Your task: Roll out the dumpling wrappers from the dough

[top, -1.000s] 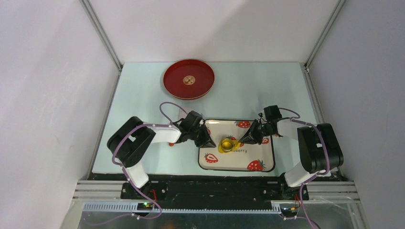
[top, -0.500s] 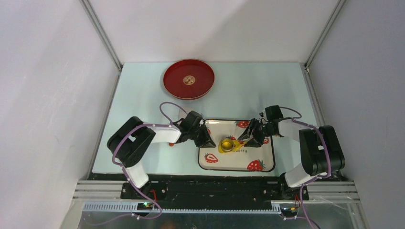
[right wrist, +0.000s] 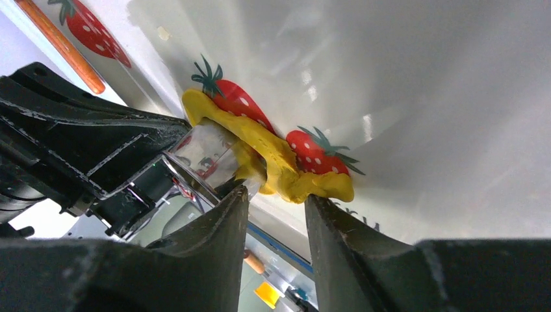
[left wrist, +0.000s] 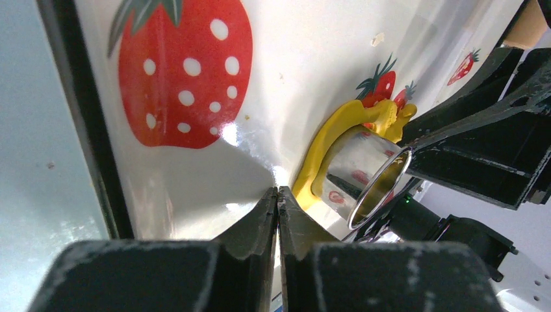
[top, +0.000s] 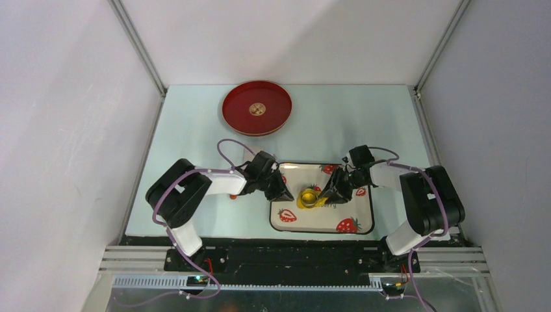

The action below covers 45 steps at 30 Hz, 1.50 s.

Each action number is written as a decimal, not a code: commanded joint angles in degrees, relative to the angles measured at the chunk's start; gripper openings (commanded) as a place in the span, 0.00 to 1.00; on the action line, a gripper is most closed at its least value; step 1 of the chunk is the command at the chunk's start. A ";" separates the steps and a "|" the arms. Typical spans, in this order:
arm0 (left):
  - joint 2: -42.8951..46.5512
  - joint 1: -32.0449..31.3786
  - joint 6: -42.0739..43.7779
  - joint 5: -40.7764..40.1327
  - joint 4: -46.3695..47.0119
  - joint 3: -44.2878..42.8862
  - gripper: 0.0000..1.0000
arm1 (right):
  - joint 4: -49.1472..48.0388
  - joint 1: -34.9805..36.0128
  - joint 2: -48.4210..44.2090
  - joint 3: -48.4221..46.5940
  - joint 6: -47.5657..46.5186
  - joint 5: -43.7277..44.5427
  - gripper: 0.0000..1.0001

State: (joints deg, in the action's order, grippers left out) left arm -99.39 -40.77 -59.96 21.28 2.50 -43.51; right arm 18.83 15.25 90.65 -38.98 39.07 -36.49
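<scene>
The yellow dough [top: 305,200] lies as a flattened, irregular patch on the strawberry tray [top: 360,224]. A shiny metal ring cutter [top: 310,195] stands on it. In the right wrist view my right gripper [right wrist: 276,194] is open, its fingertips straddling the near edge of the dough [right wrist: 273,159] beside the ring cutter [right wrist: 208,155]. My left gripper [left wrist: 277,190] is shut on nothing, its tip on the tray just left of the dough [left wrist: 328,140] and ring cutter [left wrist: 364,174]. The dumpling wrappers are out of view.
A round red plate [top: 256,108] sits at the back of the table. An orange-brown rod [right wrist: 62,44] lies beyond the tray's left edge. Both grippers [top: 282,190] [top: 331,193] crowd the ring from opposite sides.
My right gripper has opened and moved left, closer to the dough and ring. The left gripper has not moved.
</scene>
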 commanded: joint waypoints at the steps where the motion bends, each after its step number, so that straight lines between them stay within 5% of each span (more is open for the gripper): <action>1: -3.02 -0.36 3.36 -5.90 -7.82 1.86 0.11 | -0.32 1.30 3.06 0.18 0.11 6.02 0.40; 6: -3.00 -0.34 3.37 -5.92 -7.93 1.89 0.11 | -0.15 2.21 4.84 -1.37 -0.54 6.98 0.36; 12: -3.18 -0.33 3.36 -5.81 -7.88 1.83 0.10 | 0.06 2.46 6.29 -2.99 -0.57 7.41 0.16; 16: -3.24 -0.36 3.36 -5.81 -7.88 1.72 0.10 | 1.29 2.05 4.46 -3.32 -1.02 8.36 0.11; 31: -3.44 -0.34 3.36 -5.74 -7.94 1.60 0.09 | 6.40 -0.57 -4.68 -5.39 -2.33 7.48 0.05; 45: -3.05 -0.33 3.44 -5.66 -7.95 1.84 0.09 | 7.28 -2.03 2.19 -10.97 -4.59 8.38 0.06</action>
State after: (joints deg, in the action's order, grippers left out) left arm -99.39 -40.75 -59.94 21.34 2.50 -43.53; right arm 25.52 13.63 90.26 -45.43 36.34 -29.30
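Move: The yellow dough's loose end lies about 1 cm to the right gripper's left and 1 cm below, level with it fore and aft, almost between its part-open fingers. The metal cup, with the rest of the dough around its foot, stands some 4 cm to this gripper's left; the big strawberry print is about 7 cm back and 7 cm to the right. From the left gripper the loose end lies roughly 9 cm right. Ease the right gripper about 1 cm left and slightly down to the dough's loose end, shutting the fingers from half open to pinch it. Keep them shut and pull away from the cup, about 3 cm right and 3 cm forward with a small rise of nearly 2 cm, tilting the wrist only slightly. ##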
